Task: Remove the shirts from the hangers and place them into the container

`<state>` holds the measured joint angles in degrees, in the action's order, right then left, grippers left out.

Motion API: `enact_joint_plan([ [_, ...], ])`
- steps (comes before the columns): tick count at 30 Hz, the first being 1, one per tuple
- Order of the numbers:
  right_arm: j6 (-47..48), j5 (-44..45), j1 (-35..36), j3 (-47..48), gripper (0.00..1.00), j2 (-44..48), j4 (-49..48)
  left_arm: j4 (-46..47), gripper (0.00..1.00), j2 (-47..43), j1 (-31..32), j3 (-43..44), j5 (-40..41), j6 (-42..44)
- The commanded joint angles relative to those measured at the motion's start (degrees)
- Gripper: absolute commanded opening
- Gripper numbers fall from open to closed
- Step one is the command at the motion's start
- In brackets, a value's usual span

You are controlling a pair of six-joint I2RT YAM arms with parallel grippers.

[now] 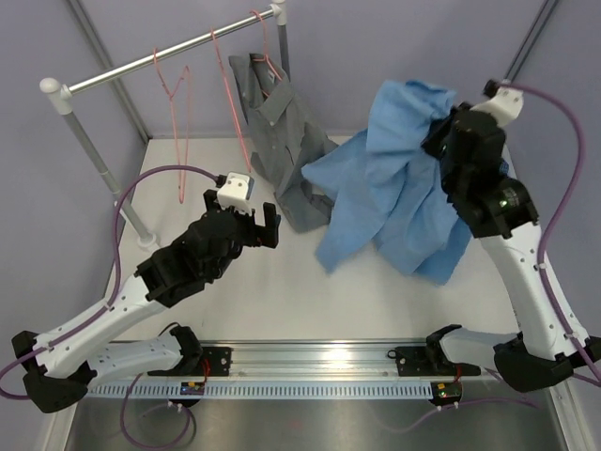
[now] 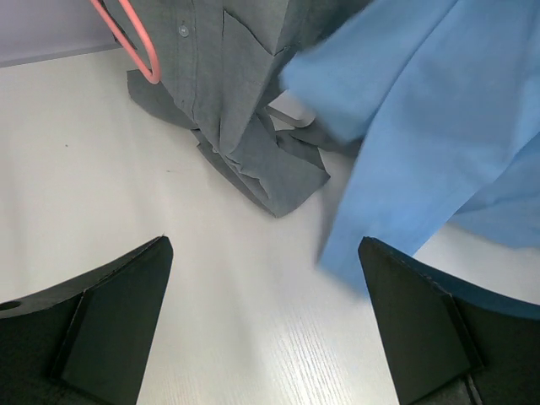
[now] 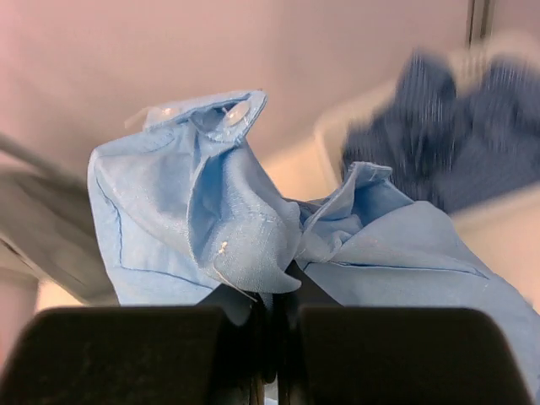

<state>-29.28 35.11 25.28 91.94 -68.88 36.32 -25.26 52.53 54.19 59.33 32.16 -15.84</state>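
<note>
My right gripper is shut on a fold of the light blue shirt, which hangs from it above the right side of the table. The grey shirt hangs on a pink hanger at the back, its hem resting on the table. In the right wrist view a blurred dark blue shirt lies in the white container. My left gripper stands open over bare table, near the grey shirt's hem.
Two bare pink hangers hang on the metal rail, which runs across the back left on white posts. The light blue shirt's tail drapes close to my left gripper's right finger. A metal track runs along the near edge.
</note>
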Motion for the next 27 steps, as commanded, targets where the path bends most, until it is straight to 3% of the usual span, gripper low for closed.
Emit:
enact_joint_plan([
  [1, 15.55, 3.91, -2.6, 14.98, 0.0, -6.07, -5.72, 1.7, 0.99, -1.82, -0.4, 1.23, 2.03, 0.46],
  [8, 18.73, -9.25, -10.68, 43.1, 0.0, -24.42, -16.35, 0.3, 0.99, -2.43, -0.58, 1.4, 2.55, -0.25],
  [12, 17.42, -13.65, -14.37, 50.79, 0.0, -31.39, -21.53, -0.67, 0.99, -2.87, -0.58, 1.05, 2.64, -1.47],
  [16, 14.78, -17.53, -19.64, 50.18, 0.0, -34.12, -30.75, -1.64, 0.99, -3.05, -0.67, 0.79, 2.9, -2.01],
  [18, 13.81, -17.01, -22.63, 49.74, 0.0, -35.27, -30.87, -1.73, 0.99, -3.22, -0.67, 0.7, 2.99, -2.18],
  [21, 11.79, -17.01, -26.93, 41.33, 0.0, -32.56, -32.53, -1.81, 0.99, -3.4, -0.67, 0.61, 3.08, -2.53],
  [25, 8.19, -16.92, -32.12, 19.56, 0.0, -25.44, -40.7, -1.81, 0.99, -3.14, -0.67, 0.61, 2.99, -2.53],
  [27, 5.64, -16.92, -35.45, 14.69, 0.0, -22.88, -41.06, -1.81, 0.99, -2.79, -0.67, 0.79, 2.56, -2.62],
])
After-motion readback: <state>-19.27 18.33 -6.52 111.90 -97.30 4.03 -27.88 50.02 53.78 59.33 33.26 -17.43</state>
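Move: The right hand already has the blue shirt bunched in its fingers, lifted high. The container lies about 18 cm ahead of it, 24 cm to its right and some 37 cm below, with the checked shirt inside at much the same spot. The gray shirt hangs roughly 26 cm to this hand's left, 8 cm farther out and 20 cm lower. From the idle left hand the container is about 28 cm ahead, 56 cm to the right and 25 cm below. Still pinching the blue shirt, the right hand swings it out over the container: first steeply up about 20 cm while reaching forward, then on outward and round to the right, sinking again by some 12 cm. The fingers tip upward, easing back a little late, and turn clockwise; they stay shut on the cloth throughout. ##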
